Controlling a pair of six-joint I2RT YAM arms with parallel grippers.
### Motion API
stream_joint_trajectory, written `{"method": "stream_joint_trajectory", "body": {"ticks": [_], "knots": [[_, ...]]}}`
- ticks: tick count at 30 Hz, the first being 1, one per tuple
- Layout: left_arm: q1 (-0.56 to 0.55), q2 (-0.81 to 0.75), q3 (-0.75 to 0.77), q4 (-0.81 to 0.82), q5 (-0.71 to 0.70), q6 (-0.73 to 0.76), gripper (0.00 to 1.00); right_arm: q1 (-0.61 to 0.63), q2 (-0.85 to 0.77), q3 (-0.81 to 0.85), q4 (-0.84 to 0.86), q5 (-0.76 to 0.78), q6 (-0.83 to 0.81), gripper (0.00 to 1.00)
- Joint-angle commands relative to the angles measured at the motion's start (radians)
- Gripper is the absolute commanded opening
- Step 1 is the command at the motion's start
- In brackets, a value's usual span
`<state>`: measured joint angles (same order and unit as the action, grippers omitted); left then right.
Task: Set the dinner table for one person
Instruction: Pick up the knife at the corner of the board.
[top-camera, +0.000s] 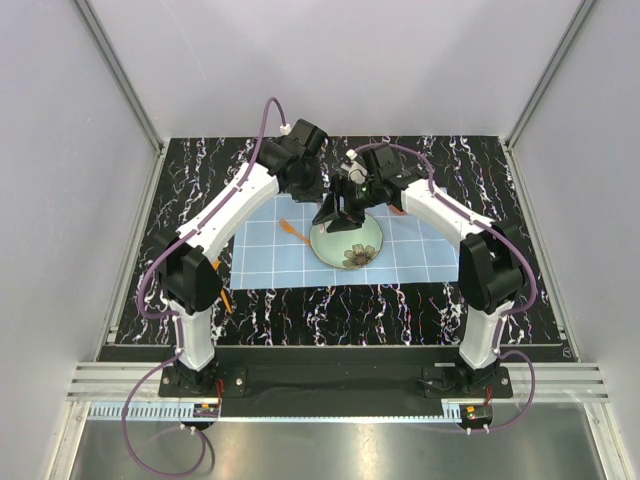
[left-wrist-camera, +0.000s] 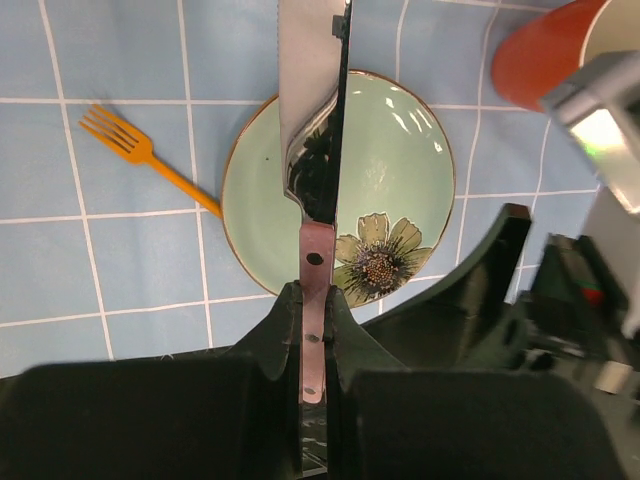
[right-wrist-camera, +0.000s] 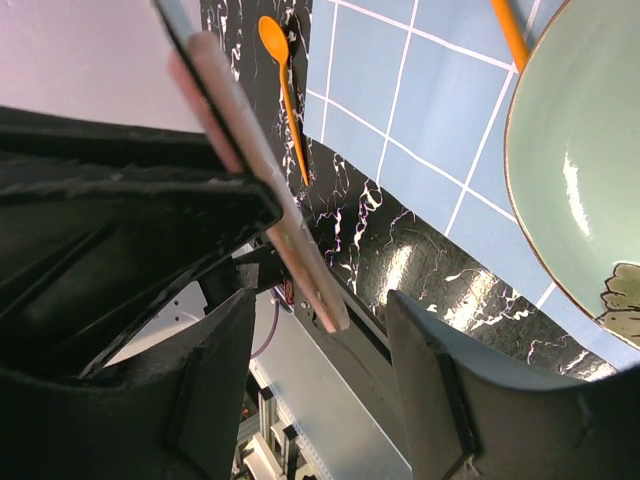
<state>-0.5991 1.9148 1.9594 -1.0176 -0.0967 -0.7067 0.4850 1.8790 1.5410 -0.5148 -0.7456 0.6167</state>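
Observation:
My left gripper (left-wrist-camera: 316, 300) is shut on the pink handle of a steel knife (left-wrist-camera: 312, 110), whose blade points away from it over a pale green flowered plate (left-wrist-camera: 400, 170). The plate (top-camera: 348, 242) lies on a light blue gridded placemat (top-camera: 270, 250) on the dinner table (top-camera: 330, 300). My right gripper (right-wrist-camera: 320, 300) stands open, and the free end of the knife handle (right-wrist-camera: 290, 235) hangs between its fingers without touching them. Both grippers (top-camera: 335, 208) meet above the plate's far edge.
An orange fork (left-wrist-camera: 150, 155) lies on the placemat left of the plate. An orange spoon (right-wrist-camera: 282, 80) rests on the black tabletop (right-wrist-camera: 400, 250) off the placemat's left edge. A red cup (left-wrist-camera: 540, 50) stands beyond the plate on the right.

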Motion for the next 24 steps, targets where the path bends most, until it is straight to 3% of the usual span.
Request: {"method": "stream_joint_trajectory", "body": {"ticks": [1,10,16,20,21,24], "knots": [[0.004,-0.007,0.058,0.03,0.04,0.019,0.0,0.013,0.009,0.048,0.039,0.005,0.005,0.62],[0.004,-0.033,0.024,0.03,0.069,0.016,0.0,0.015,0.042,0.067,0.042,0.014,-0.002,0.61],[0.004,-0.059,-0.011,0.031,0.078,0.018,0.0,0.02,0.057,0.085,0.047,0.026,0.002,0.55],[0.004,-0.072,-0.034,0.031,0.087,0.019,0.0,0.023,0.063,0.09,0.045,0.041,0.005,0.4],[0.004,-0.076,-0.037,0.03,0.092,0.021,0.0,0.024,0.065,0.091,0.047,0.046,0.005,0.27],[0.002,-0.086,-0.063,0.031,0.091,0.023,0.0,0.024,0.066,0.094,0.045,0.054,0.003,0.0]]}}
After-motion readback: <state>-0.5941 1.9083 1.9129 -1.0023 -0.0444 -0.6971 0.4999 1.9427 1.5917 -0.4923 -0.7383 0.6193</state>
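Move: The knife is already in the left fingers, blade forward; its handle's free end sits some 2 cm ahead of and 2 cm left of the right hand, level with it. The plate lies about 16 cm below the right hand and 3 cm right, neither ahead nor back; the mug 8 cm ahead, 15 cm right. From the left hand the handle end is 3 cm back, 3 cm right, 2 cm below. The right hand eases about 2 cm left, forward and down, closing on the handle the left still holds. ##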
